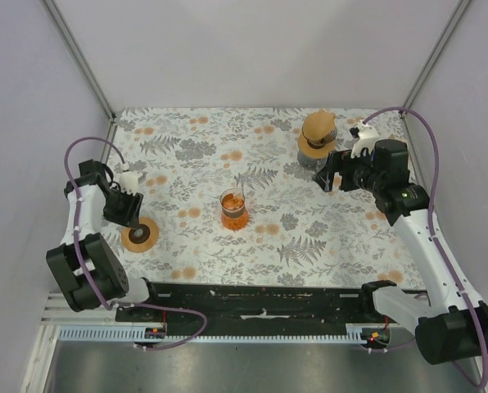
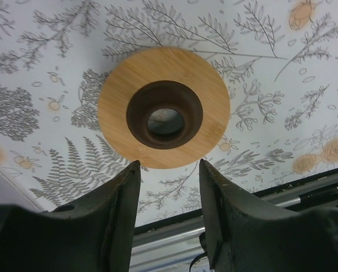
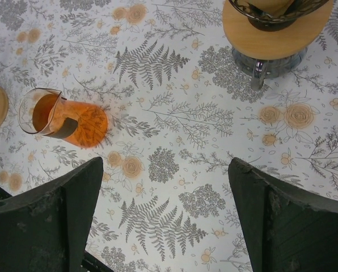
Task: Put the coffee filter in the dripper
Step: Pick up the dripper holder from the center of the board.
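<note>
The dripper (image 2: 164,106), a round wooden disc with a dark funnel and a hole in its middle, lies flat on the floral cloth at the left (image 1: 139,235). My left gripper (image 2: 169,164) hovers above it, open, with nothing between the fingers. The brown paper coffee filter (image 1: 318,129) sits in a wire holder on a wooden disc (image 3: 271,35) over a glassy base at the back right. My right gripper (image 3: 166,163) is open wide and empty, a little right of and nearer than that stand (image 1: 327,173).
An orange glass carafe (image 1: 233,209) stands mid-table, also seen in the right wrist view (image 3: 64,120). A black rail (image 1: 260,299) runs along the near edge. White walls and frame posts bound the table at the left, back and right.
</note>
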Action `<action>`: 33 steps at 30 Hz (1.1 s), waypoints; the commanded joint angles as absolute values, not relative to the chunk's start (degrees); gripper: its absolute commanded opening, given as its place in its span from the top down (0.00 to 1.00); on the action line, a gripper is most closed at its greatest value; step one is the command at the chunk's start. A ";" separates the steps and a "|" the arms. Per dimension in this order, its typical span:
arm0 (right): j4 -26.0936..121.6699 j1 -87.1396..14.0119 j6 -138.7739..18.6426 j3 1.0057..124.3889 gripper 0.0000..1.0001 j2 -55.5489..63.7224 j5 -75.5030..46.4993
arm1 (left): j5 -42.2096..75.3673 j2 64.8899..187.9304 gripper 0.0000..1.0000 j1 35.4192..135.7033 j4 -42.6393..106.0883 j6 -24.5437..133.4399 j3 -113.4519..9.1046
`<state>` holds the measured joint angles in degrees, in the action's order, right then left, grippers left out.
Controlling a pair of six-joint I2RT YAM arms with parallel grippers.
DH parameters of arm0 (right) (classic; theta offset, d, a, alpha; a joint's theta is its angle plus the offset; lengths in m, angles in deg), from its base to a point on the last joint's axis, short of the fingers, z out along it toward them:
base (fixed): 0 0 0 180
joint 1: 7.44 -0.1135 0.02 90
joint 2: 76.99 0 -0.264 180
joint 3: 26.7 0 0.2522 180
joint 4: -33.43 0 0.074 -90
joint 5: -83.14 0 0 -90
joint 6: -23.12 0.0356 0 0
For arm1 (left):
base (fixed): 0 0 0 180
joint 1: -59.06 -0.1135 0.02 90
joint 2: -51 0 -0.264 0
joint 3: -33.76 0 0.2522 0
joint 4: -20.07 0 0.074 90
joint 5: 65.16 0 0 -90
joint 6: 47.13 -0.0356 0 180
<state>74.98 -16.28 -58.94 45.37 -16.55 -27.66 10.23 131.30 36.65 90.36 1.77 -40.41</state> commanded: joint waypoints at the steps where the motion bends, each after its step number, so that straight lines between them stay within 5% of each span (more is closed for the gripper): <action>1: 71.63 -17.02 -58.53 45.60 0.02 -18.46 -28.83 | 8.75 124.66 0.48 37.09 86.49 -2.83 -35.39; 7: 71.19 -16.93 -58.71 45.69 0.02 -17.05 -29.27 | 17.01 124.48 0.59 39.11 77.96 -3.01 -28.70; 25: 73.38 -17.10 -59.67 47.18 0.02 -16.44 -26.20 | 18.78 129.22 0.49 43.76 56.33 1.29 -16.13; 30: 75.14 -17.45 -59.59 48.67 0.02 -17.66 -25.67 | 17.46 133.88 0.81 44.56 55.19 3.05 -16.65; 31: 75.66 -17.63 -59.50 49.11 0.02 -18.10 -25.67 | 17.20 134.23 0.95 44.47 55.27 3.14 -16.65; 33: 76.46 -18.07 -59.41 49.55 0.02 -18.89 -25.49 | 15.62 133.98 0.98 44.47 56.41 3.58 -17.09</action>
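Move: The dripper holder, a wooden ring with a dark brown cup in its middle, lies almost straight under the left hand: about 8 cm below the fingertips, some 1 cm ahead and 1 cm to the right. The orange-based beaker stands roughly 32 cm to the left hand's right and 8 cm ahead, its middle about 4 cm lower. From the idle right hand the holder is about 60 cm left, 6 cm back and 23 cm below. The left hand, empty and with fingers half open, eases back some 2 cm, then sinks about 7 cm to the dripper holder's brown cup, its fingertips swinging left and forward by some 15 degrees. Low over the holder it works forward about 4 cm in the later part of the descent, and at the end the fingers close nearly shut at the left side of the brown cup, seeming to pinch its rim with one finger inside and one outside. ##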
